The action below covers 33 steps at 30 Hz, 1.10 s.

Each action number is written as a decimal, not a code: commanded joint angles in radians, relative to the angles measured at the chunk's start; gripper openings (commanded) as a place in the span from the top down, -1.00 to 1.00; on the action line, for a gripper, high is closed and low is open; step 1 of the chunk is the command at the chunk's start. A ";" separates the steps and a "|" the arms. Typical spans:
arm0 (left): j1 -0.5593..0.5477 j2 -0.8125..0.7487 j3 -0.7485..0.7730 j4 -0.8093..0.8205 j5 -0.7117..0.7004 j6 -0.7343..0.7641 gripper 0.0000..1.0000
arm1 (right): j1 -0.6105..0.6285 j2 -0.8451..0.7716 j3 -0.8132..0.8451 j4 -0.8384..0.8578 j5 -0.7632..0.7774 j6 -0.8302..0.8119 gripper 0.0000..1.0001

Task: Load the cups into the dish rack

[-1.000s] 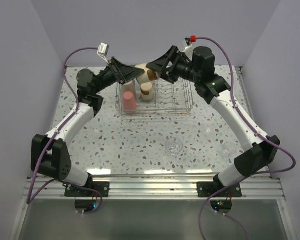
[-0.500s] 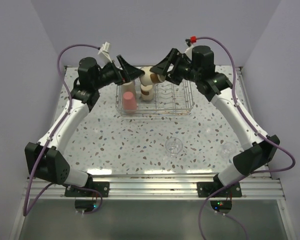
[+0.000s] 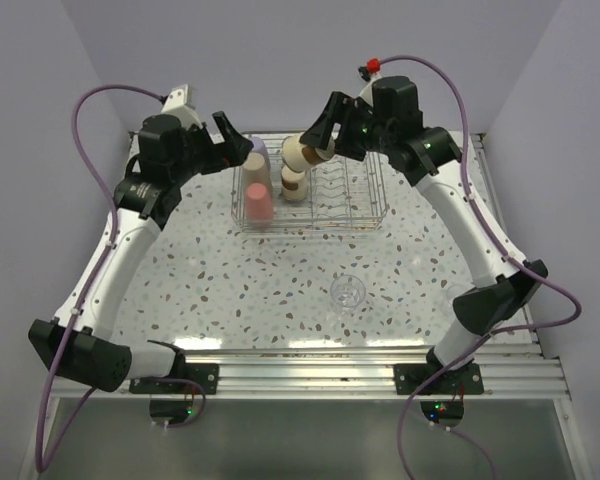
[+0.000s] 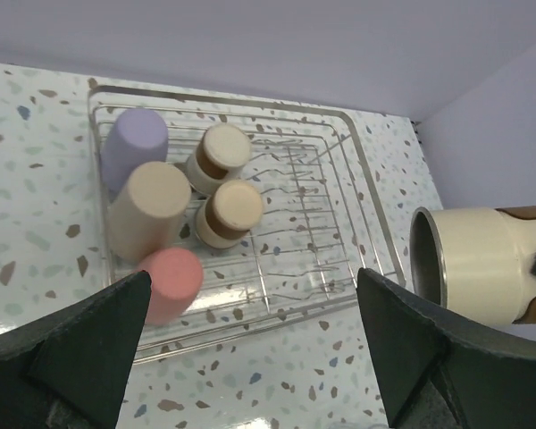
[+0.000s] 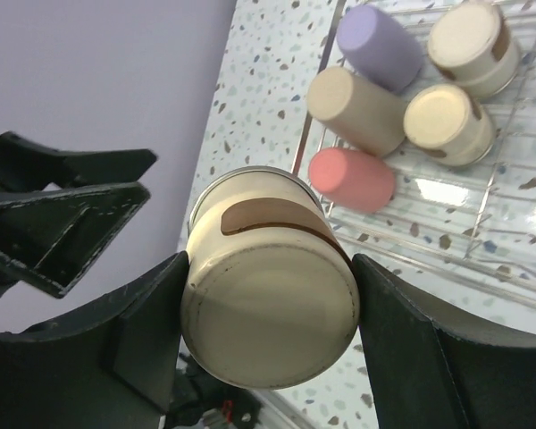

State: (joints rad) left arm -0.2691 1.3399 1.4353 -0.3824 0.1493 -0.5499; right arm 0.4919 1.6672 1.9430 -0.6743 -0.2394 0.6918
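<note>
My right gripper [image 3: 312, 140] is shut on a cream cup [image 5: 268, 277] with a brown band and a metal inside, held on its side above the dish rack's [image 3: 325, 227] middle. My left gripper [image 3: 232, 142] hangs open and empty just left of that cup [image 4: 482, 259], apart from it. In the rack's left part stand a lavender cup [image 4: 134, 147], a tan cup [image 4: 149, 206] and a red cup [image 4: 170, 281], all upside down, plus two cream cups [image 4: 230, 213] with brown bands. A clear cup [image 3: 348, 291] stands on the table in front of the rack.
The rack's right part [image 4: 339, 223] holds only wire prongs. Purple walls close in the speckled table [image 3: 230, 290] at the back and both sides. The left arm reaches high over the rack's back left corner and the right arm over its middle, with their cables looping above.
The left gripper has opened, let go of the cream cup and drawn back to the left. The right gripper keeps the cup and has shifted slightly down.
</note>
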 commanded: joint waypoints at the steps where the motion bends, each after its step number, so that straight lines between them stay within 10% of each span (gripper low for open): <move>1: 0.004 -0.076 -0.004 -0.065 -0.180 0.091 -1.00 | 0.057 0.049 0.138 -0.125 0.127 -0.139 1.00; 10: 0.004 -0.203 -0.163 -0.102 -0.203 0.114 -1.00 | 0.165 0.356 0.530 -0.455 0.414 -0.291 1.00; 33: 0.004 -0.275 -0.211 -0.173 -0.225 0.166 -1.00 | 0.185 0.606 0.537 -0.412 0.402 -0.327 1.00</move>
State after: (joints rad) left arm -0.2687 1.0702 1.2282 -0.5629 -0.0814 -0.4004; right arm 0.6697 2.2532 2.4176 -1.1099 0.1654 0.3798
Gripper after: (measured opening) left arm 0.997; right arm 0.716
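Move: The right hand holds a cream cup with a brown band high over the rack; its free slot is about 8 cm ahead, 4 cm left and 30 cm below. The near cream cup stands some 8 cm beyond that slot, and the pink cup is about 9 cm ahead and 13 cm left of the hand, similarly low. From the empty left hand the slot lies roughly 7 cm ahead, 12 cm right and 27 cm down. The right hand keeps its grip on the cream cup, eases a few centimetres left, then sinks some 18 cm while working about 4 cm forward, towards the free slot beside the pink cup and in front of the near cream cup; on the way its wrist rolls about 40 degrees, left side dropping, so that the cup's mouth turns down to the rack. The open left hand draws off empty, back and to its left by 6 or 7 cm each and slightly down, then stays clear of the rack. ##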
